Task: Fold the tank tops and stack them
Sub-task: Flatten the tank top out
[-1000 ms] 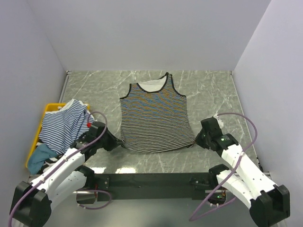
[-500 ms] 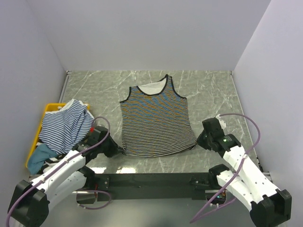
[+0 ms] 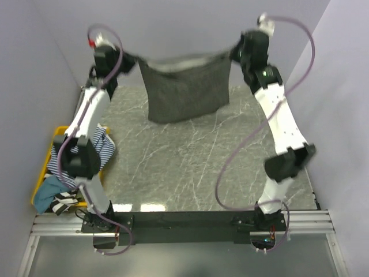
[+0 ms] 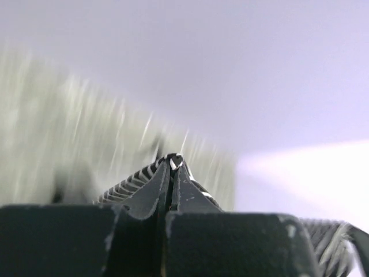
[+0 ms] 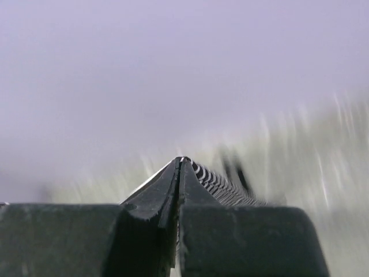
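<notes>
The black-and-white striped tank top (image 3: 185,86) hangs in the air over the far part of the table, stretched between both arms and blurred by motion. My left gripper (image 3: 134,59) is shut on its left corner, and striped cloth (image 4: 130,183) shows beside the shut jaws in the left wrist view. My right gripper (image 3: 232,53) is shut on its right corner, with striped cloth (image 5: 222,186) showing in the right wrist view. More tank tops, blue-and-white striped (image 3: 102,147), lie heaped in the yellow bin (image 3: 59,133) at the left.
The marble tabletop (image 3: 190,167) is walled by pale panels at the left, back and right. Both arms reach high over the far half. A black rail (image 3: 184,220) runs along the near edge between the bases. A blue cloth (image 3: 47,192) lies in the bin's near end.
Both grippers, holding the bottom corners of the black-and-white tank top, have swung up and far from the near edge, lifting the top off the table so it hangs.
</notes>
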Controlling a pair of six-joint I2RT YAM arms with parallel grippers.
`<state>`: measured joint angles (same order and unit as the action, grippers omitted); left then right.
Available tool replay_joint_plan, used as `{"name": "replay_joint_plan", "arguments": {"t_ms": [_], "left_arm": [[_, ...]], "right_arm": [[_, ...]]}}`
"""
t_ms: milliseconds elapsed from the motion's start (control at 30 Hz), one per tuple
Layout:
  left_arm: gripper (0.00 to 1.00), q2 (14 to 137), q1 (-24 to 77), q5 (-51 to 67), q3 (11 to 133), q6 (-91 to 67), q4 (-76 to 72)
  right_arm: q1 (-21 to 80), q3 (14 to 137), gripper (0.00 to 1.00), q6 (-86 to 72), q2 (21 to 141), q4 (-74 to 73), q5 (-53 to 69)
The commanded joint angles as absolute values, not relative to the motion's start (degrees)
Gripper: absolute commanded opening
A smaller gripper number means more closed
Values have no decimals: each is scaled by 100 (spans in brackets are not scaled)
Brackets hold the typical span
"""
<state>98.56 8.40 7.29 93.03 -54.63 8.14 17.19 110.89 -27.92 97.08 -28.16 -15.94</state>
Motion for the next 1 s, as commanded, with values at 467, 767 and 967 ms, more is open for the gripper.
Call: {"name": "replay_joint_plan", "arguments": {"t_ms": [467,767,967], "left_arm": [[1,12638,229,1301,14176,-4975,-1819],[1,12691,123,1204,14238,-5185,-2346],[1,12334,97,1213,13828,-5344,-2539]], "right_arm": [[1459,14425,0,-1116,11778,456,-1600],[1415,14159,0,-958,11426,800,-1714],[1415,14083,0,-923,11321,694,-1766]]}}
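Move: Both hands hold the tank top by its hem corners, some 30 cm apart. The cloth's middle hangs about 15 cm below the left hand, 16 cm to its right and 4 cm back, and some 18 cm below the right hand, 16 cm to its left and 3 cm back. The table's far edge lies perhaps 10 cm ahead of the left hand and 30 cm down; the yellow basket is about 32 cm back, 28 cm left and 28 cm below that hand. With both grippers staying shut on the hem corners, fling the tank top up and forward together, most of it in the first quick third, until the left hand has gone about 20 cm up and 10 cm forward and the right nearly as far, the wrists tipping the fingertips upward by some 40 to 45 degrees. After a brief check in the climb, both hands go on rising while easing back a couple of centimetres, and the left drifts outward from the right so the hem between them is drawn wider. ##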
